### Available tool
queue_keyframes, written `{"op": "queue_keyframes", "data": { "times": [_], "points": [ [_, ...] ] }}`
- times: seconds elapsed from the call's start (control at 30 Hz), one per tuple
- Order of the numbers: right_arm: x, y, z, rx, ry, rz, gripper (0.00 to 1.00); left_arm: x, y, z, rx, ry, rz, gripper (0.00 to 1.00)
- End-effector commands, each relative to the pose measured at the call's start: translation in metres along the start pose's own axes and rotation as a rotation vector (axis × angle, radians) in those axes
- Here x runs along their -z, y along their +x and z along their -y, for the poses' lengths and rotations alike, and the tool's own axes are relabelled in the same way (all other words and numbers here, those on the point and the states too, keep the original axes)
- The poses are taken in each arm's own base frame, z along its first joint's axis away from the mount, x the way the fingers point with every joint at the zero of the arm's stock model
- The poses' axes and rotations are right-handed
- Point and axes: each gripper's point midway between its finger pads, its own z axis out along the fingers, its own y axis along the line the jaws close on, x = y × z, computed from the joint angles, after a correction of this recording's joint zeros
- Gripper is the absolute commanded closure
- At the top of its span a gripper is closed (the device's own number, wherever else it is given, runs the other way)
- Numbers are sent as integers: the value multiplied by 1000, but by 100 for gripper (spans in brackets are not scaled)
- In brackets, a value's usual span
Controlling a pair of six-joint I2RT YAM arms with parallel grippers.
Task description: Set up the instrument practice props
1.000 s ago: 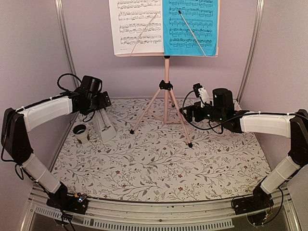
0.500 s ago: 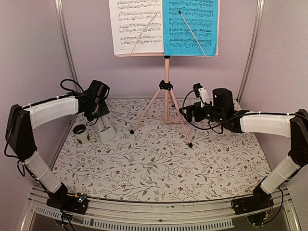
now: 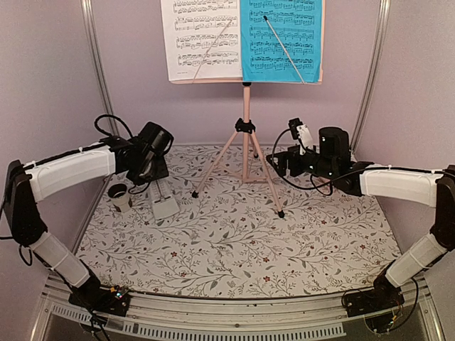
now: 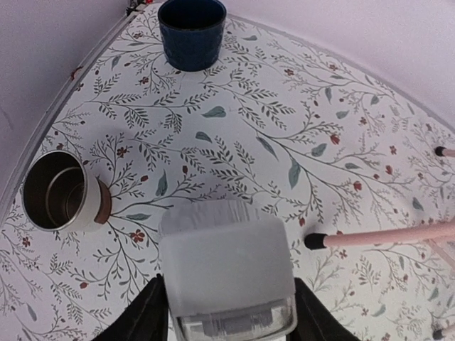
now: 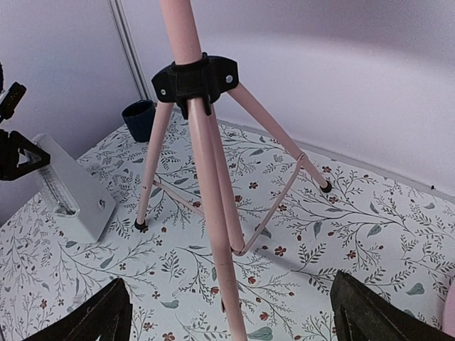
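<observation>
The pink music stand (image 3: pixel 246 135) stands at the back middle on its tripod, carrying a white sheet (image 3: pixel 199 39) and a bright blue sheet (image 3: pixel 281 39) of music. The white metronome (image 3: pixel 163 200) is at the left, leaning, its wide base low over the table. My left gripper (image 3: pixel 158 181) is shut on it: in the left wrist view the metronome (image 4: pixel 227 263) fills the gap and both dark fingers (image 4: pixel 142 320) press its sides. My right gripper (image 3: pixel 281 165) hangs open just right of the stand's legs, with the pink pole (image 5: pixel 206 177) ahead of its fingers (image 5: pixel 96 320).
A small white cup with a metal inside (image 3: pixel 119 197) stands left of the metronome, close to the left wall. A dark blue cup (image 4: pixel 192 32) sits in the back left corner. One stand leg tip (image 4: pixel 313 241) lies just right of the metronome. Walls enclose three sides.
My left gripper has swung down and rightward and closed on the metronome, which has shifted slightly toward the front right. The right arm has edged a little to the right.
</observation>
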Motion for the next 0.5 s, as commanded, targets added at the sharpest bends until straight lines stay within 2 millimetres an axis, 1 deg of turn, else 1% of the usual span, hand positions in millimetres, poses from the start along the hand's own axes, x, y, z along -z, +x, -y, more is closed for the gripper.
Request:
{"op": "queue_keyframes", "data": {
  "times": [0.0, 0.1, 0.2, 0.27, 0.33, 0.37, 0.47],
  "points": [
    [12, -12, -4, 2, -11, 38, 1, 46, 1, 19, 17, 109, 26, 68],
    [16, -13, -5, 2, -15, 41, 1, 63, 19, 34, -5, 175, -8, 73],
    [20, -12, -6, 1, -16, 40, 1, 79, 42, 51, -49, 219, -37, 75],
    [23, -13, -7, -3, -18, 43, 1, 90, 60, 66, -93, 246, -54, 75],
    [27, -12, -7, -9, -20, 44, 1, 102, 76, 83, -133, 276, -63, 75],
    [28, -12, -7, -11, -19, 44, 1, 112, 83, 95, -150, 305, -65, 75],
    [35, -13, -8, -21, -19, 54, 1, 130, 102, 125, -171, 362, -77, 74]
  ]
}}
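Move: On the bare table in front of the music stand, roughly 12 cm back, 14 cm right and 17 cm below the left hand, is where the held metronome is headed; that spot lies about 14 cm back and 27 cm left of the right hand. The stand's left foot is 13 cm right and 5 cm ahead of the left hand, the metal cup 13 cm left and about level, the dark mug 20 cm ahead and 8 cm left. Keeping its pinch on the sides of the metronome's top, the left hand carries it low and ever faster to the right and back, about 16 cm in all, away from the cup and mug and in front of the stand's left foot, swinging some 20 degrees clockwise. The empty right hand, still open, eases up and back about 2 cm. ##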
